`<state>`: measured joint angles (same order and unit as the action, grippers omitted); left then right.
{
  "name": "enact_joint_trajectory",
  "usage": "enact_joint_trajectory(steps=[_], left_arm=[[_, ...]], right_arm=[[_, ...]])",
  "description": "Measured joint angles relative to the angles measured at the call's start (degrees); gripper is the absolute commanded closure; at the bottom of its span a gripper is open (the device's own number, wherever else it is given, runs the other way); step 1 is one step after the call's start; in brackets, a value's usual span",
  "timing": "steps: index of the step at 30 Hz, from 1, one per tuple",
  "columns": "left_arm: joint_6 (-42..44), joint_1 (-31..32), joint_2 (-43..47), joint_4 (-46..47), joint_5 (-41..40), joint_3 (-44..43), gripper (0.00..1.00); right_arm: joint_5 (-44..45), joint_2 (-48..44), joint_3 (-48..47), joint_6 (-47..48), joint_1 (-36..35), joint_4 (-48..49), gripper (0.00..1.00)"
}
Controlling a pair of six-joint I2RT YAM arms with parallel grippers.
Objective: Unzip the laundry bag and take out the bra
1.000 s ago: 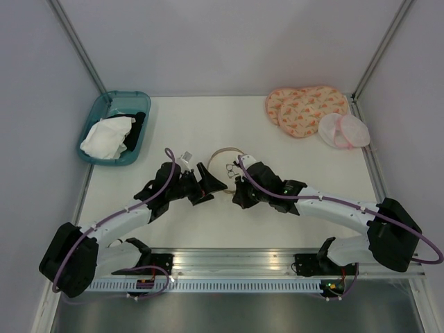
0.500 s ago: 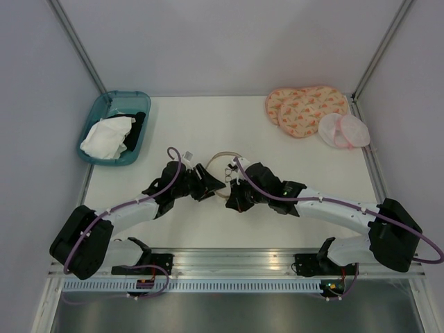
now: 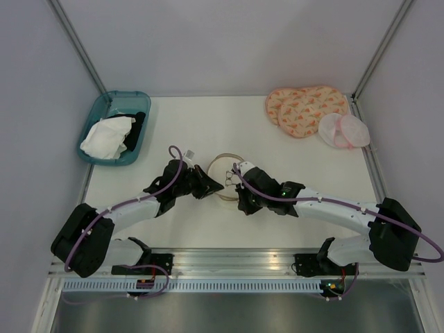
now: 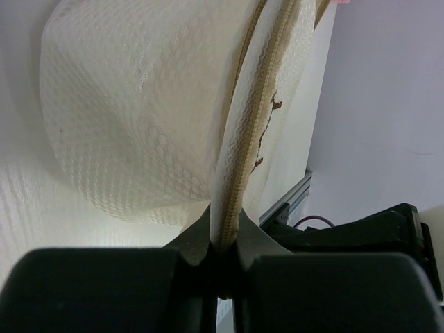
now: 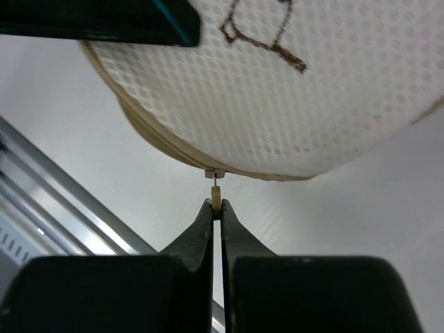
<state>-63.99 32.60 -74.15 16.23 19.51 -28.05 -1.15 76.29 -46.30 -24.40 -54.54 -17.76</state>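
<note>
The laundry bag (image 3: 225, 175), a cream mesh pouch with a tan rim and a small black bra icon, lies mid-table between both grippers. My left gripper (image 3: 205, 186) is shut on the bag's tan zipper rim (image 4: 239, 201) at its left edge. My right gripper (image 3: 238, 196) is shut on the small tan zipper pull (image 5: 217, 197), which hangs from the slider (image 5: 216, 174) at the bag's near rim. The bag (image 5: 291, 90) looks zipped closed. The bra icon is visible.
A teal bin (image 3: 97, 116) at the back left holds a white cloth (image 3: 105, 137) and a black cloth (image 3: 137, 126). A pink-orange patterned pad (image 3: 305, 107) and a pale pink mesh pair (image 3: 343, 130) lie at the back right. The aluminium rail (image 3: 229, 262) runs along the near edge.
Both grippers have closed in on the bag: the left moved right onto its rim, the right moved down and left onto the zipper pull. The bag shifted slightly.
</note>
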Motion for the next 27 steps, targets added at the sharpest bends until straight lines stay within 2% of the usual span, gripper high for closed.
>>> enact_joint_trajectory(steps=[8,17,18,19,21,22,25,27], left_arm=[[0.6,0.0,-0.5,-0.7,0.0,-1.0,0.92],[1.0,0.0,-1.3,-0.7,0.3,-2.4,0.91],[1.1,0.0,-1.3,-0.7,0.3,-2.4,0.87],[1.1,0.0,-1.3,-0.7,0.3,-2.4,0.70],[1.8,0.0,-1.2,-0.9,0.8,-2.4,0.44],[1.9,0.0,-1.0,-1.2,1.2,-2.4,0.26],[2.4,0.0,0.6,-1.8,1.8,-2.4,0.03],[2.4,0.0,2.8,-2.6,1.8,-2.4,0.00]], right_arm=[[10.6,0.7,0.0,-0.3,0.1,-5.5,1.00],[23.6,7.2,-4.2,-2.8,1.2,-6.8,1.00],[24.3,7.5,-4.7,-2.8,1.3,-6.6,1.00],[24.8,7.5,-4.9,-2.8,1.5,-6.4,1.00],[26.8,7.5,-5.0,-2.8,1.8,-6.5,0.99],[27.8,7.5,-5.1,-2.8,2.3,-6.6,0.99],[30.5,7.5,-5.1,-2.9,4.3,-7.6,1.00],[32.1,7.5,-5.1,-3.1,5.8,-8.5,1.00]])
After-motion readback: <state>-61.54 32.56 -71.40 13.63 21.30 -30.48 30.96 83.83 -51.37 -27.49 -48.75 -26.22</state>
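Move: My right fingers hold the zip pull. The slider is some 2 cm ahead and 1 cm left of them, on the bag's near rim. The right rim I am drawing it to lies about 10 cm ahead and 2 cm right, roughly level, with the stitched bra logo about 8 cm ahead and 3 cm left. From my left hand, pinching the left-front rim, the right rim is about 4 cm ahead and 8 cm right. Still gripping the pull, I swing my right hand about 13 cm along the bag's rim, first mostly right and slightly down, then forward, then right again, turning it clockwise some 25 degrees as it rounds the curve. My left fingers hold the rim with hardly any travel, then open wide late on, let go and rise about 2 cm. ##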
